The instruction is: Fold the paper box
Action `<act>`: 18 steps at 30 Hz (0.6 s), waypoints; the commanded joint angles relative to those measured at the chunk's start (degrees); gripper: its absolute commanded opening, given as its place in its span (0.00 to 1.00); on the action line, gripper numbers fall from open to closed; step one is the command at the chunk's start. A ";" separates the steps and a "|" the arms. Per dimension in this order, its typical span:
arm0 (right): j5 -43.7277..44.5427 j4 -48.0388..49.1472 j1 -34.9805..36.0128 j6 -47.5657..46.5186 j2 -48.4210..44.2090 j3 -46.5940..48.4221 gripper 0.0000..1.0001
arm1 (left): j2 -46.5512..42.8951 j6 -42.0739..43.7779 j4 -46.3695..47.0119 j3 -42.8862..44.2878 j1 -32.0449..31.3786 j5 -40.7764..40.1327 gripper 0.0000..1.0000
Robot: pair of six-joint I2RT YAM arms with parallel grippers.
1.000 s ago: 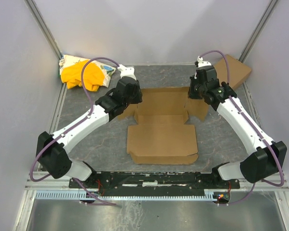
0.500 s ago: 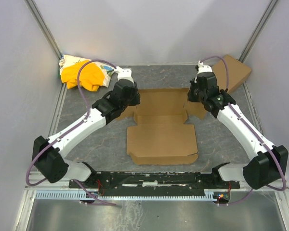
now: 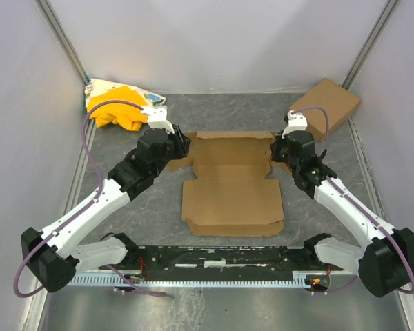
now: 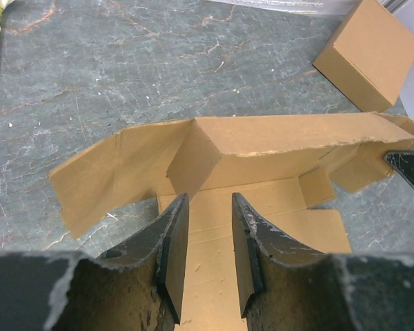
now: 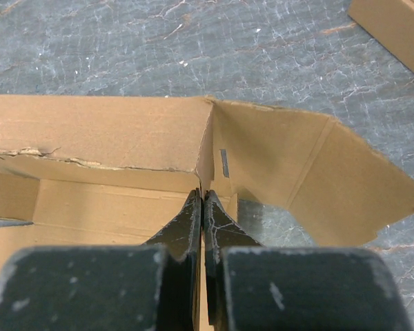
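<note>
The paper box (image 3: 231, 200) lies open in the middle of the table, its lid panel flat toward me. Its back wall (image 4: 283, 141) stands partly raised, with side flaps splayed out at both ends. My left gripper (image 3: 182, 149) hovers at the left end of that wall. In the left wrist view it (image 4: 209, 201) is open over the box floor, with nothing between its fingers (image 4: 171, 241). My right gripper (image 3: 279, 147) sits at the wall's right corner. In the right wrist view it (image 5: 202, 194) is shut on the thin edge of the corner flap (image 5: 207, 148).
A second brown cardboard box (image 3: 326, 104) lies at the back right corner, also seen in the wrist views (image 4: 369, 55) (image 5: 393, 24). A yellow-and-white cloth bundle (image 3: 116, 103) lies at the back left. Grey walls close in on both sides.
Both arms have drawn back toward me, the left rising and the right lowering, at the ends of the box's back wall. The left jaws have opened a little wider. The right jaws stay shut.
</note>
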 commanded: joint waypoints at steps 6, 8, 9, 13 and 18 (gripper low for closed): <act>-0.85 17.31 0.10 -2.92 -4.81 -11.58 0.03 | 6.39 0.37 10.78 0.44 -0.15 0.56 0.39; -1.15 20.88 0.11 -3.25 -5.01 -13.87 0.03 | 7.81 0.05 12.20 0.54 -0.15 1.32 0.39; -1.32 21.75 0.11 -3.34 -4.76 -14.24 0.04 | 8.58 -0.07 12.35 0.86 -0.18 1.43 0.39; -2.26 22.27 0.14 -3.51 -2.98 -14.19 0.04 | 10.76 -0.54 12.96 1.48 -0.13 2.01 0.39; -2.22 24.46 0.16 -2.93 -1.76 -14.91 0.04 | 11.91 -3.00 13.20 1.38 -0.15 4.00 0.39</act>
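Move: The left hand, part-open and empty, has the left top corner of the raised back wall about 4 cm ahead, 4 cm to its right and 5 cm below. The left side flap hangs about 2 cm ahead and 3 cm left of that hand; the flat front panel is centred some 16 cm back and 10 cm right, well below. The right fingers already pinch the wall's right top corner, with the left corner some 20 cm left of them and about level fore and aft. Down, right and forward together, the left hand travels about 6 cm onto the back wall's left top corner, fingers staying part-open as the edge comes between their tips; actual contact can't be seen. The right hand sinks some 2 cm with the right corner still between its nearly shut fingers, tipping them up about 10 degrees as its squeeze eases. ##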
